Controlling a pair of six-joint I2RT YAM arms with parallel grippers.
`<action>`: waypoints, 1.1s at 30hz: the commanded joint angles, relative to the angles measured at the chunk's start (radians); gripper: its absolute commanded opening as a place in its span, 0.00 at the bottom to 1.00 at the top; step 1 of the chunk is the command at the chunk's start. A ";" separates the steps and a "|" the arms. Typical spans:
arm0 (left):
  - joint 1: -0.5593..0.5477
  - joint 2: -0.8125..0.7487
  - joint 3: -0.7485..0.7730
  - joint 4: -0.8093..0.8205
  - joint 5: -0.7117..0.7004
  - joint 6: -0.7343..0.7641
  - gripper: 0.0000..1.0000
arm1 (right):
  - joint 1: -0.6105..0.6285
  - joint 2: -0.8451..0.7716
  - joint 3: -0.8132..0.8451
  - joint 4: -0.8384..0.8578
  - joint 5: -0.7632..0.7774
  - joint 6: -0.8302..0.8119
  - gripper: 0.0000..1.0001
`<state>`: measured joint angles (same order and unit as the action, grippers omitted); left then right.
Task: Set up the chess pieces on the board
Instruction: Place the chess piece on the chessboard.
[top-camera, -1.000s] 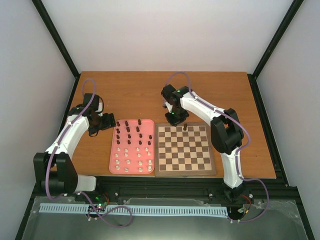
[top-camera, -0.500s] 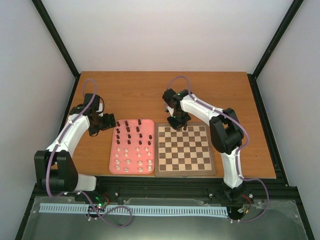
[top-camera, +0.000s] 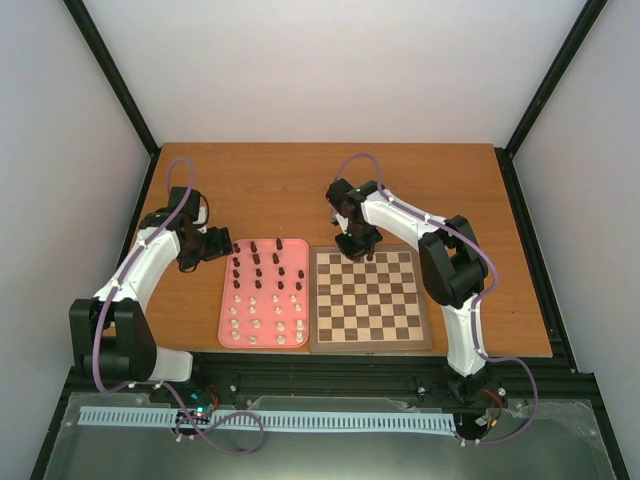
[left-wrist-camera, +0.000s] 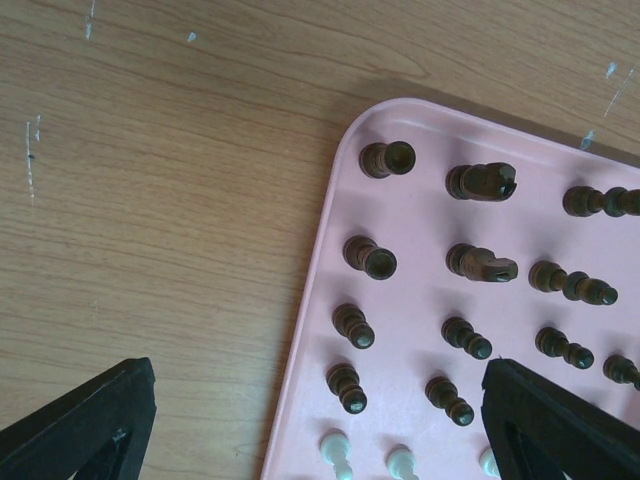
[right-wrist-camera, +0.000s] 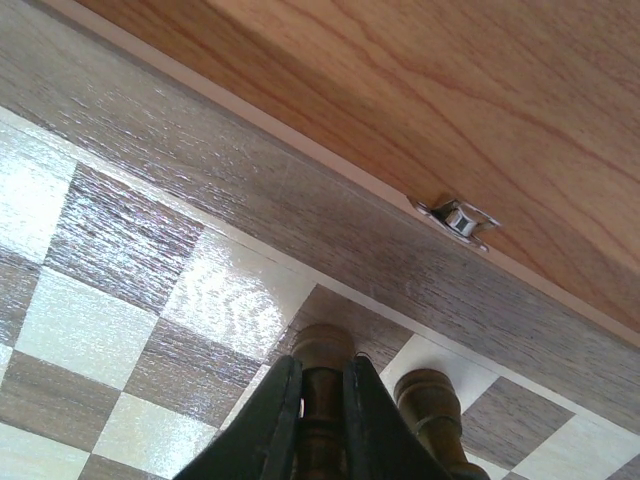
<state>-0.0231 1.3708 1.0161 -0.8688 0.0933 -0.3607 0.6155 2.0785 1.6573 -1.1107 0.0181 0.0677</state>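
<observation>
The board (top-camera: 370, 300) lies right of centre. At its far edge my right gripper (top-camera: 357, 248) is shut on a dark brown chess piece (right-wrist-camera: 322, 352), held upright over a dark square of the far row. Whether the piece's base touches the board (right-wrist-camera: 120, 230) I cannot tell. Another dark piece (right-wrist-camera: 428, 392) stands on the light square just right of it, also seen from above (top-camera: 371, 255). My left gripper (left-wrist-camera: 320, 440) hangs open over the far left corner of the pink tray (left-wrist-camera: 420, 230), above dark pieces (left-wrist-camera: 370, 258) and white pieces (left-wrist-camera: 335, 445).
The pink tray (top-camera: 225, 300) sits against the board's left side with rows of dark pieces at the back and white ones at the front. A small metal clasp (right-wrist-camera: 458, 220) sticks out of the board's far edge.
My right gripper has come down and slightly right with its dark piece, to the board's far row beside the standing piece. The left arm has stayed put.
</observation>
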 joint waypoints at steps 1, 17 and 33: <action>0.006 0.003 0.020 0.010 0.011 0.013 1.00 | -0.004 -0.004 -0.008 0.006 0.012 -0.001 0.10; 0.005 -0.002 0.014 0.012 0.015 0.013 1.00 | -0.003 -0.046 0.030 0.001 -0.015 -0.011 0.23; 0.005 0.000 0.022 0.011 0.031 0.012 1.00 | -0.003 -0.059 0.200 -0.061 -0.002 0.000 0.59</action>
<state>-0.0231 1.3708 1.0161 -0.8680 0.1097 -0.3603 0.6155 2.0464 1.7851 -1.1465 0.0128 0.0658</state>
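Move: The dark chess piece that the right hand holds is already between its shut fingers, its middle about 1 cm below the hand, over the board's far row. The other dark piece stands level with it, some 3 cm to its right; the metal clasp is about 4 cm ahead of the hand and 1 cm right; the pink tray's middle lies roughly 19 cm left and 8 cm back. From the left hand the held piece is about 28 cm right, 2 cm ahead and 8 cm lower. Staying in place at first, the right hand slowly eases its fingers apart and lets go of the dark piece on its far-row square. Then it rises straight off the piece by about 4 cm, drifting some 2 cm forward and slightly left, clear towards the board's far edge, while the fingers spread on to about half open. ##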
